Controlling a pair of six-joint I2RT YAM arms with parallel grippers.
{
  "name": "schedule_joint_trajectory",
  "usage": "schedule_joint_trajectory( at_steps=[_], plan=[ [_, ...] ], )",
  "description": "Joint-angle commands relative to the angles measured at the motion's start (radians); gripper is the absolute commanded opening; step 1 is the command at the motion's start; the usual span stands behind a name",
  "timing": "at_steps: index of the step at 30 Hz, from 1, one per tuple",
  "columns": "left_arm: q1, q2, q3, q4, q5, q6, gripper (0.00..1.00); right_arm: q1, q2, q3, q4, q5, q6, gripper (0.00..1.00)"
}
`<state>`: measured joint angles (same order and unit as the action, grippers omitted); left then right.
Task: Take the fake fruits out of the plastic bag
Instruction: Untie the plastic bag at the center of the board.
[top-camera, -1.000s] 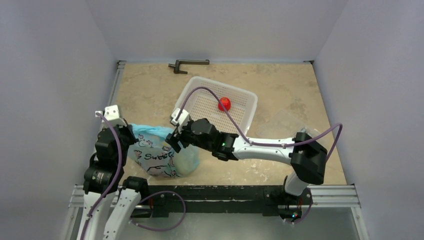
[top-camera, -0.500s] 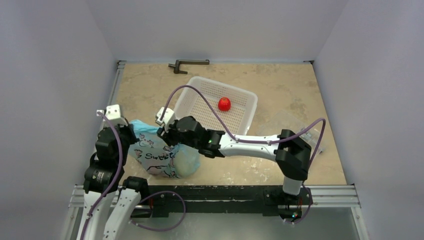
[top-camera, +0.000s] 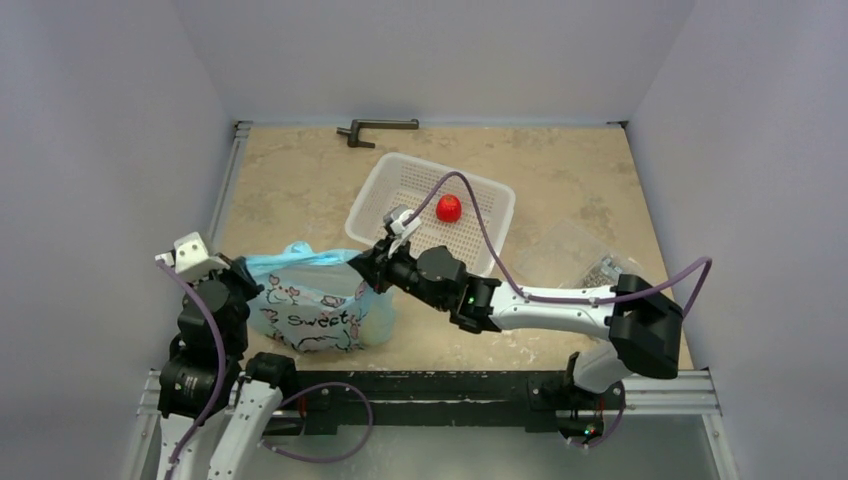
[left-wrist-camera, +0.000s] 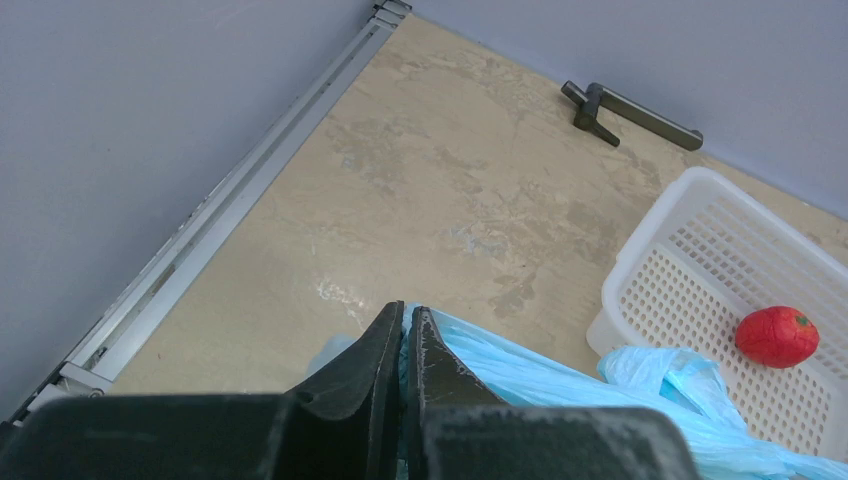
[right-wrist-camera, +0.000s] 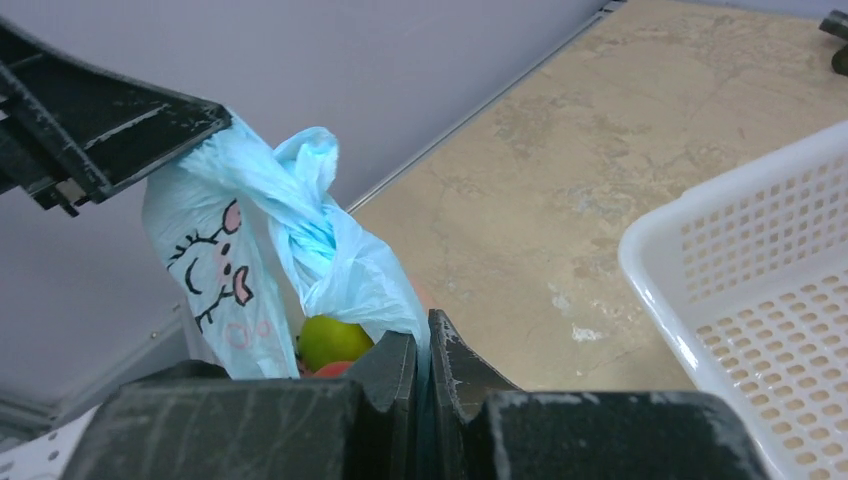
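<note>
The light blue plastic bag with its cartoon print hangs stretched between both grippers at the table's near left. My left gripper is shut on the bag's left edge. My right gripper is shut on the bag's right edge, holding the mouth apart. Inside the opening, in the right wrist view, a green round fake fruit shows above a red-orange one. Other fruits are hidden by the bag.
A white perforated basket stands just behind the right gripper, with a small red fruit in it. A dark metal handle lies at the far edge. A clear box of metal parts sits at the right.
My right gripper went from open to shut on the bag's right edge and pulled it rightward. The left arm shifted left, so the bag now spreads wider.
</note>
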<state>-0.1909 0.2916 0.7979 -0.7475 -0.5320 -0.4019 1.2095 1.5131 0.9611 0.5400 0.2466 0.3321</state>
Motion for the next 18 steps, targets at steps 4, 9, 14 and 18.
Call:
schedule_joint_trajectory(
  at_steps=[4,9,14,18],
  plan=[
    [0.025,-0.032,-0.018,0.065,-0.164,0.068,0.00,-0.070,0.033,0.051,-0.029,-0.056,0.086,0.00],
    [0.026,0.024,-0.013,0.099,0.133,0.161,0.04,-0.071,0.030,0.087,-0.050,-0.070,0.020,0.00],
    [0.025,0.097,-0.002,0.098,0.315,0.203,0.48,-0.085,0.011,0.099,-0.073,-0.094,-0.018,0.00],
    [0.025,0.137,-0.002,0.099,0.424,0.216,0.67,-0.103,0.002,0.112,-0.094,-0.138,-0.042,0.00]
  ],
)
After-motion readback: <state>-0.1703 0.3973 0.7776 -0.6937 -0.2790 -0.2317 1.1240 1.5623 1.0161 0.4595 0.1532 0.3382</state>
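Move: Both grippers already hold the plastic bag's top, drawn taut between them: the middle of this bag top lies about 10 cm to the right of the left hand, level with it, and some 10 cm to the left of the right hand. The fruit-filled bag body hangs roughly 11 cm right of the left hand, 5 cm back and 16 cm below. The white basket is about 16 cm right of the right hand, 18 cm ahead and 21 cm below. Keep the left gripper shut almost in place at first, then swing it about 5 cm right and forward, sinking slightly, towards the right gripper. Yaw it some 15 degrees clockwise and open its jaws well to let go of the bag top. Meanwhile keep the right gripper pinching its bunch and ease it about 3 cm forward and a little down. ##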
